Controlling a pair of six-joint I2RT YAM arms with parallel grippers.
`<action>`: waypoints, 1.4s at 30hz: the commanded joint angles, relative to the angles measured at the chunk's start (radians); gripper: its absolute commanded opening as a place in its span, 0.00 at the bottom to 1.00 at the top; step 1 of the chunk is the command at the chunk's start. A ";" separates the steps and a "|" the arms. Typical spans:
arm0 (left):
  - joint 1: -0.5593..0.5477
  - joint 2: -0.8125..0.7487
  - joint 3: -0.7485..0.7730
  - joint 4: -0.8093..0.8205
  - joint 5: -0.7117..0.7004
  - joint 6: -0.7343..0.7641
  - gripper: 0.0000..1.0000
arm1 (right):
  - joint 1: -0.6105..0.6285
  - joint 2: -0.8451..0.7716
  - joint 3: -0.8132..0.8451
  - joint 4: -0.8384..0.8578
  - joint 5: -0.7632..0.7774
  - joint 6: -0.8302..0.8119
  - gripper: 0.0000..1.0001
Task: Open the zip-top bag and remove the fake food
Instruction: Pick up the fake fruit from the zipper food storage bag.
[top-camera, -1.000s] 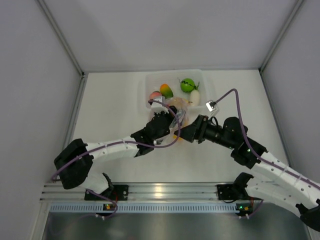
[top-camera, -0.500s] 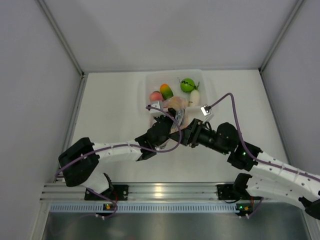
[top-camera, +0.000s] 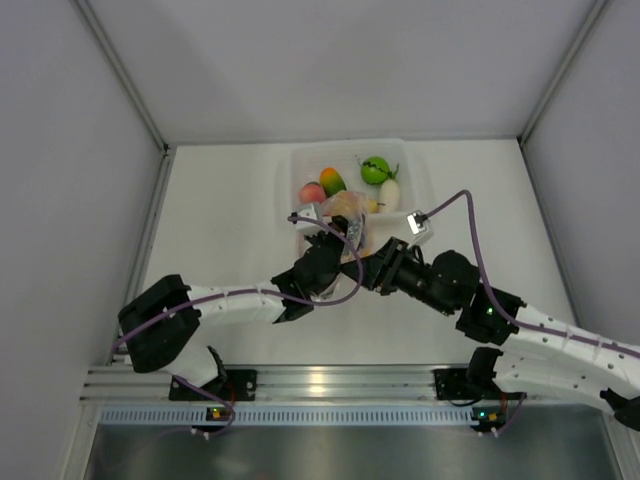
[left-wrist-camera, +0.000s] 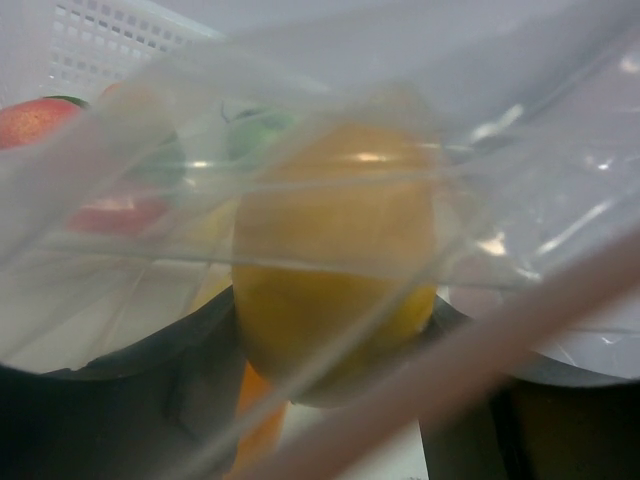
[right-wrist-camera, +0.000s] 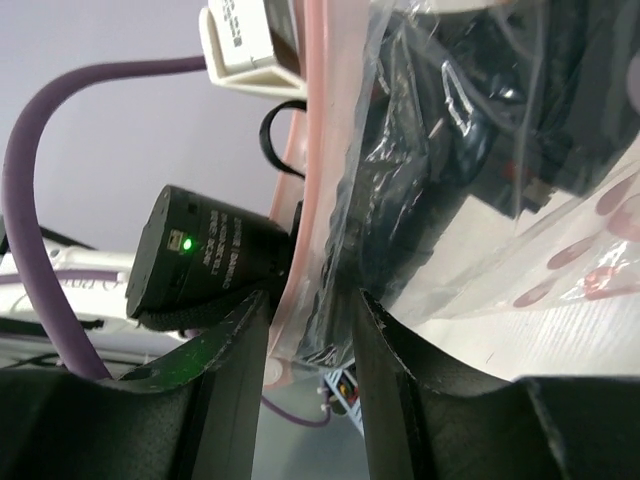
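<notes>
The clear zip-top bag (top-camera: 350, 212) hangs at the near rim of the tub, between my two grippers. In the left wrist view the bag (left-wrist-camera: 520, 150) fills the frame, with a yellow-orange piece of fake food (left-wrist-camera: 335, 270) inside it. My left gripper (left-wrist-camera: 335, 345) is shut on the bag, its dark fingers (left-wrist-camera: 110, 400) pressing both sides of that fruit through the film. My right gripper (right-wrist-camera: 310, 310) is open, and the bag's pink zip strip (right-wrist-camera: 318, 150) and crumpled edge lie between its jaws. From above, the right gripper (top-camera: 368, 262) meets the left gripper (top-camera: 340, 232) at the bag.
A clear rigid tub (top-camera: 418, 172) at the back holds a pink-red fruit (top-camera: 312, 190), an orange-green one (top-camera: 332, 181), a green one (top-camera: 376, 168) and a white one (top-camera: 389, 193). Purple cables loop over both wrists. Grey walls enclose the table on both sides and behind.
My right gripper has slid left onto the bag's zip edge and its jaws have narrowed around it. The left gripper has kept its hold and barely shifted.
</notes>
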 joint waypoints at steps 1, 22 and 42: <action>-0.038 0.011 0.008 0.072 -0.006 0.005 0.00 | 0.007 -0.001 0.015 -0.058 0.160 -0.030 0.40; -0.038 0.035 0.016 0.070 -0.100 0.018 0.00 | 0.122 0.049 0.007 -0.052 0.186 -0.024 0.10; -0.036 -0.020 0.039 -0.003 -0.109 -0.008 0.00 | 0.369 0.243 -0.086 -0.059 0.444 0.042 0.00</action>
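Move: The right hand's half-open fingers are at the bag's pink zip edge, which lies about 1 cm ahead, 2 cm left and 2 cm below its hand point. The yellow fruit, still in the left fingers inside the bag, is some 14 cm ahead of the right hand, about 1 cm left and 6 cm below. From the left hand the zip edge is roughly 14 cm back, level sideways and 4 cm above; the white basket's middle is about 11 cm ahead, 3 cm right and 15 cm below. The right hand dips down with a short reach forward and slightly right around the pink zip edge, then draws back about 3 cm and a little left while its fingers shut and pinch the edge, ending some 4.5 cm lower and turned about 15 degrees clockwise. The left hand keeps its grip on the yellow fruit inside the bag, easing back and right a little, then swinging left about 3 cm as it sinks some 3.5 cm in all. ##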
